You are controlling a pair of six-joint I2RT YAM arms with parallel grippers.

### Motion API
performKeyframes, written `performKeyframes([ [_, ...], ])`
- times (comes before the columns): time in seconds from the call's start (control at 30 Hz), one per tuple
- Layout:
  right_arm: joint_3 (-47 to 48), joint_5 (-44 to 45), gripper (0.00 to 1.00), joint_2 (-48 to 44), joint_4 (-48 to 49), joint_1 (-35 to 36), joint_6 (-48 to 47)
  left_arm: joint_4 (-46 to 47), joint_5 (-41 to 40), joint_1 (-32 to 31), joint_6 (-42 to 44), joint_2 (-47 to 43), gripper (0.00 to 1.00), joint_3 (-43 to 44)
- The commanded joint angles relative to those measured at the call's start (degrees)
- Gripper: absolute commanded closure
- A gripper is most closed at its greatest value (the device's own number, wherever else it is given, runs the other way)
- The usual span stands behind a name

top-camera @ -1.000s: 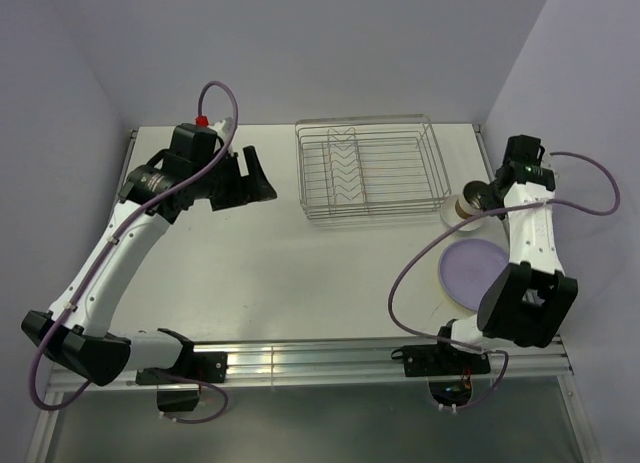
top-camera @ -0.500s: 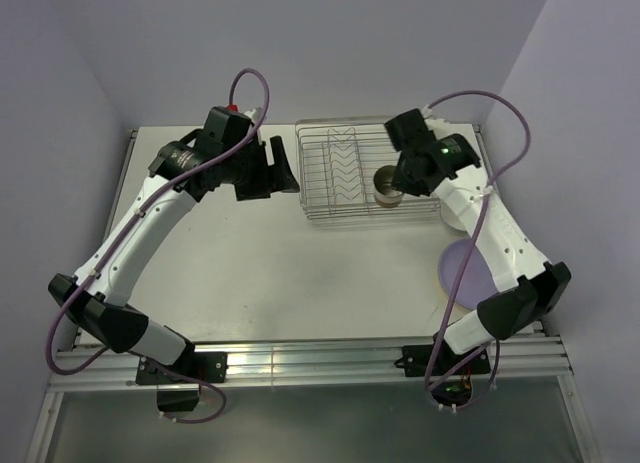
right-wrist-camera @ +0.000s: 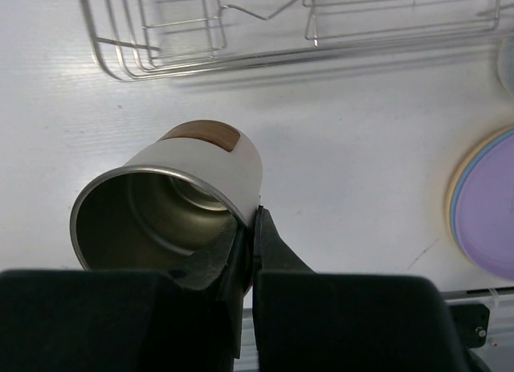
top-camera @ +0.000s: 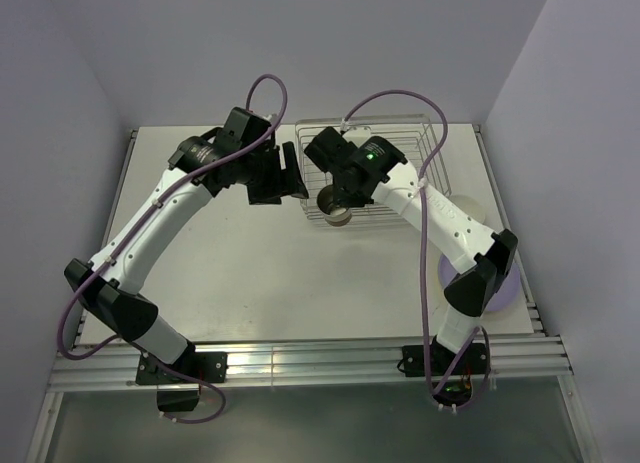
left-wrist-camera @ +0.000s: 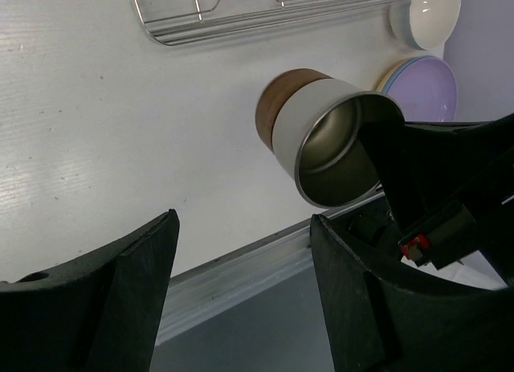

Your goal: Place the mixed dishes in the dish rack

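My right gripper [right-wrist-camera: 253,227] is shut on the rim of the white cup [right-wrist-camera: 193,187], one finger inside and one outside. The cup's brown end points away and its metal inside faces the camera. From above, the cup [top-camera: 334,203] hangs tilted over the front left corner of the dish rack [top-camera: 430,153]. My left gripper [top-camera: 290,183] stands open just left of it, holding nothing; in its wrist view the cup [left-wrist-camera: 321,135] lies beyond its fingertips [left-wrist-camera: 165,227]. The lavender plate [right-wrist-camera: 490,203] tops a stack with blue and yellow edges. The white bowl [left-wrist-camera: 430,14] sits beside it.
The wire rack [left-wrist-camera: 241,14] holds no dishes in the parts I see. The plate stack [left-wrist-camera: 426,87] and bowl [top-camera: 465,208] lie right of the rack, near the right wall. An aluminium rail [top-camera: 300,358] runs along the table's near edge.
The right arm has swung the cup from the right side across the rack to its front left corner. My left gripper has moved right toward the rack, its jaws a little narrower.
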Motion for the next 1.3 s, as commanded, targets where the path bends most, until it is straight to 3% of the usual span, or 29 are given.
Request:
performKeyframes([
  [0.0, 5.4, 2.7, 1.0, 0.6, -2.7, 1.2, 1.3, 0.7, 0.9, -0.2, -0.9, -0.3, 0.28, 0.0],
  [0.27, 6.4, 1.0, 1.0, 0.9, -1.4, 3.0, 1.7, 0.9, 2.1, -0.2, -0.4, 1.1, 0.29, 0.0],
  [0.63, 15.2, -0.1, 1.0, 4.8, -3.6, 6.1, 1.2, 1.3, 2.5, -0.2, 0.0, 2.3, 0.32, -0.7],
  [0.73, 16.1, -0.2, 1.0, 4.9, -3.9, 6.6, 1.2, 1.4, 3.0, -0.3, 0.1, 2.7, 0.48, -0.4],
  [0.77, 16.3, -0.2, 1.0, 4.8, -4.0, 6.6, 1.2, 1.4, 3.0, -0.2, 0.1, 2.7, 0.59, -0.4],
  [0.87, 16.5, -0.6, 1.0, 4.3, -3.8, 6.9, 0.8, 1.3, 3.0, -0.2, 0.0, 2.8, 0.82, -0.6],
  [0.97, 16.1, -1.6, 1.0, 3.2, -2.8, 7.2, -0.2, 1.4, 3.5, 0.0, 0.0, 2.9, 1.0, -0.8],
  [1.0, 15.8, -2.6, 0.97, 2.6, -2.1, 7.1, -0.6, 1.6, 3.8, 0.2, 0.0, 2.8, 1.0, -0.8],
  [1.07, 15.7, -3.6, 0.81, 2.2, -2.0, 7.1, -1.3, 1.8, 4.0, 0.5, 0.2, 2.6, 1.0, -1.2],
  [1.1, 15.7, -4.3, 0.65, 1.6, -2.0, 7.1, -1.8, 1.9, 4.5, 0.9, 0.2, 2.4, 1.0, -1.4],
  [1.13, 15.9, -5.8, 0.42, 1.4, -2.2, 7.0, -2.0, 2.0, 5.0, 1.2, 0.1, 1.5, 1.0, -1.9],
  [1.2, 17.4, -6.5, 0.29, 0.5, -3.7, 6.5, -1.9, 3.8, 9.1, 3.5, -0.1, 0.1, 1.0, -4.9],
  [1.23, 17.3, -8.5, 0.15, -0.2, -3.5, 6.1, -2.1, 5.2, 11.2, 4.6, -0.4, -1.9, 1.0, -7.9],
  [1.27, 16.2, -10.0, 0.14, -0.9, -3.3, 5.6, -1.9, 7.9, 13.1, 6.8, -0.7, -3.1, 1.0, -9.3],
])
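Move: The right gripper already holds the mug by its wall, the mug's middle some 3 cm left of and 3 cm below its fingers. From the right hand the open left gripper is about 11 cm to the left, level in reach and some 5 cm higher. From the left hand the mug is roughly 8 cm to the right, level in reach, 8 cm lower; the dish rack's middle is about 14 cm ahead, 20 cm right and 24 cm below. The right hand carries the mug left about 6 cm and some 4 cm up to the left gripper, turning slightly counter-clockwise, while the left hand barely shifts sideways but sinks slowly with its fingers open. Once the mug is there the left fingers shut from wide open onto its rim, one inside and one outside; then the right fingers open wide and let go, that hand easing back and up a little, and the left ends about 4 cm lower than it began. ##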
